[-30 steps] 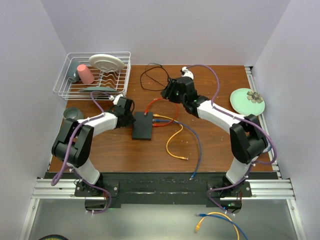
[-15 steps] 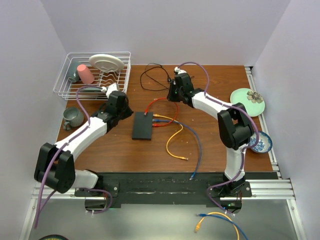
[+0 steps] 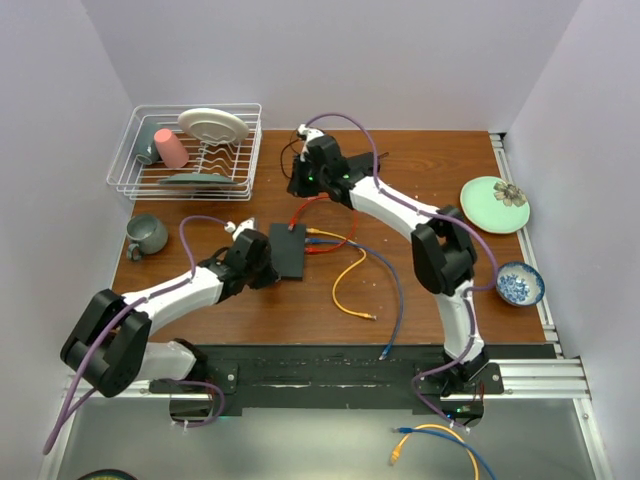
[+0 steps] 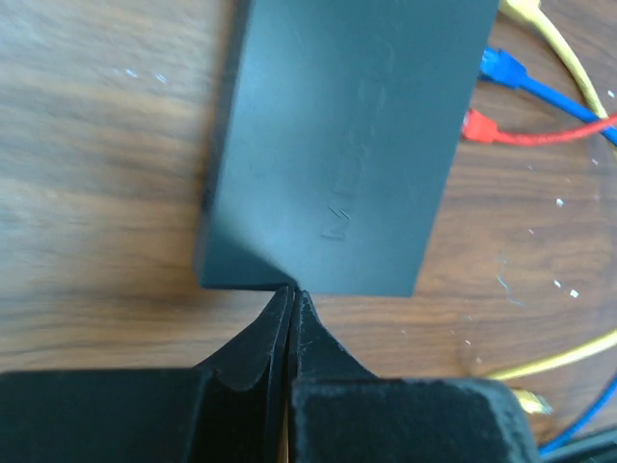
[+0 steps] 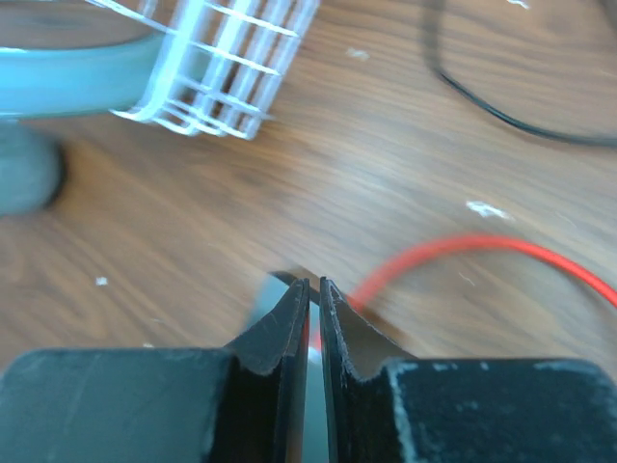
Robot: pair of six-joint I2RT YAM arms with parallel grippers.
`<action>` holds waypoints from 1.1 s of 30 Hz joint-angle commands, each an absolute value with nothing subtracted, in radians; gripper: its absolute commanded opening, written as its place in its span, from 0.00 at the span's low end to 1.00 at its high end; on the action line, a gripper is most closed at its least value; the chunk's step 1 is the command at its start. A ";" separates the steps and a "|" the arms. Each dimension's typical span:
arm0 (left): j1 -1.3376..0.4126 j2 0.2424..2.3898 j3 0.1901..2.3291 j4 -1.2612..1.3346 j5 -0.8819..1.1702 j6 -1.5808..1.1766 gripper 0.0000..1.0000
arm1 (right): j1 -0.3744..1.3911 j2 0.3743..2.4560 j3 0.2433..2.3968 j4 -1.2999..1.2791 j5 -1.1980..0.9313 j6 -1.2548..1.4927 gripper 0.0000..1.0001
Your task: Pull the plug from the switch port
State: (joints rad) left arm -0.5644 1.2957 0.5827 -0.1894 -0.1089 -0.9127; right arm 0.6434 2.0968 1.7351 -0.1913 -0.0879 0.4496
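Note:
The flat black box point(image 3: 288, 252) lies mid-table; its switch port sockets do not show. A red cable point(image 3: 312, 203) ends in a plug point(image 3: 293, 227) at the box's far narrow edge. My right gripper point(image 3: 301, 187) hovers just beyond that edge. In the right wrist view its tips point(image 5: 310, 284) stand a hair apart with nothing between them, over the box corner and the red cable point(image 5: 453, 249). My left gripper point(image 3: 266, 266) is shut and empty, its tips point(image 4: 290, 292) touching the box's point(image 4: 347, 135) near edge. Red point(image 4: 475, 125) and blue point(image 4: 502, 68) plugs lie along its right side.
A white dish rack point(image 3: 130, 165) with plate and pink cup stands far left, a grey mug point(image 3: 146, 236) below it. A green plate point(image 3: 495, 203) and blue bowl point(image 3: 518, 283) sit at the right. A thin black cord point(image 5: 501, 118), yellow cable point(image 3: 345, 285) and blue cable point(image 3: 395, 300) lie on the wood.
My right gripper swung left to the box's far edge and closed. My left gripper came from near the rack to the box's near left corner, staying shut.

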 commanded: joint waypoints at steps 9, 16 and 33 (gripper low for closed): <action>-0.568 1.252 0.473 -0.107 -0.051 -0.966 0.00 | 0.661 2.376 2.026 -0.360 -0.201 0.397 0.15; -0.568 1.318 0.480 -0.083 -0.020 -0.951 0.00 | 0.663 2.393 1.982 -0.342 -0.222 0.400 0.15; -0.442 1.517 0.732 -0.201 -0.103 -0.862 0.00 | 0.664 2.137 1.491 -0.157 -0.230 0.449 0.15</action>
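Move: The red plug in the switch's far side lies about 13 cm ahead of the left hand and 3 cm right of it, a couple of centimetres lower. The right hand hangs some 12 cm above it; from there the red plug is about 4 cm back and 3 cm left. From the right hand, the yellow plug is 5 cm back and 2 cm right, the switch's middle 9 cm back and 3 cm left. That middle is 8 cm ahead of the left hand, 2 cm right. The switch's far end, at the red plug, is what the right hand goes for: it shifts a little left, drops some 11 cm with its fingers slightly open, then drags about 5 cm rightward and a touch back, the fingers seeming to straddle the plug. The shut left fingers back off and sink to table level, then come forward about 3 cm against the switch's near edge. ##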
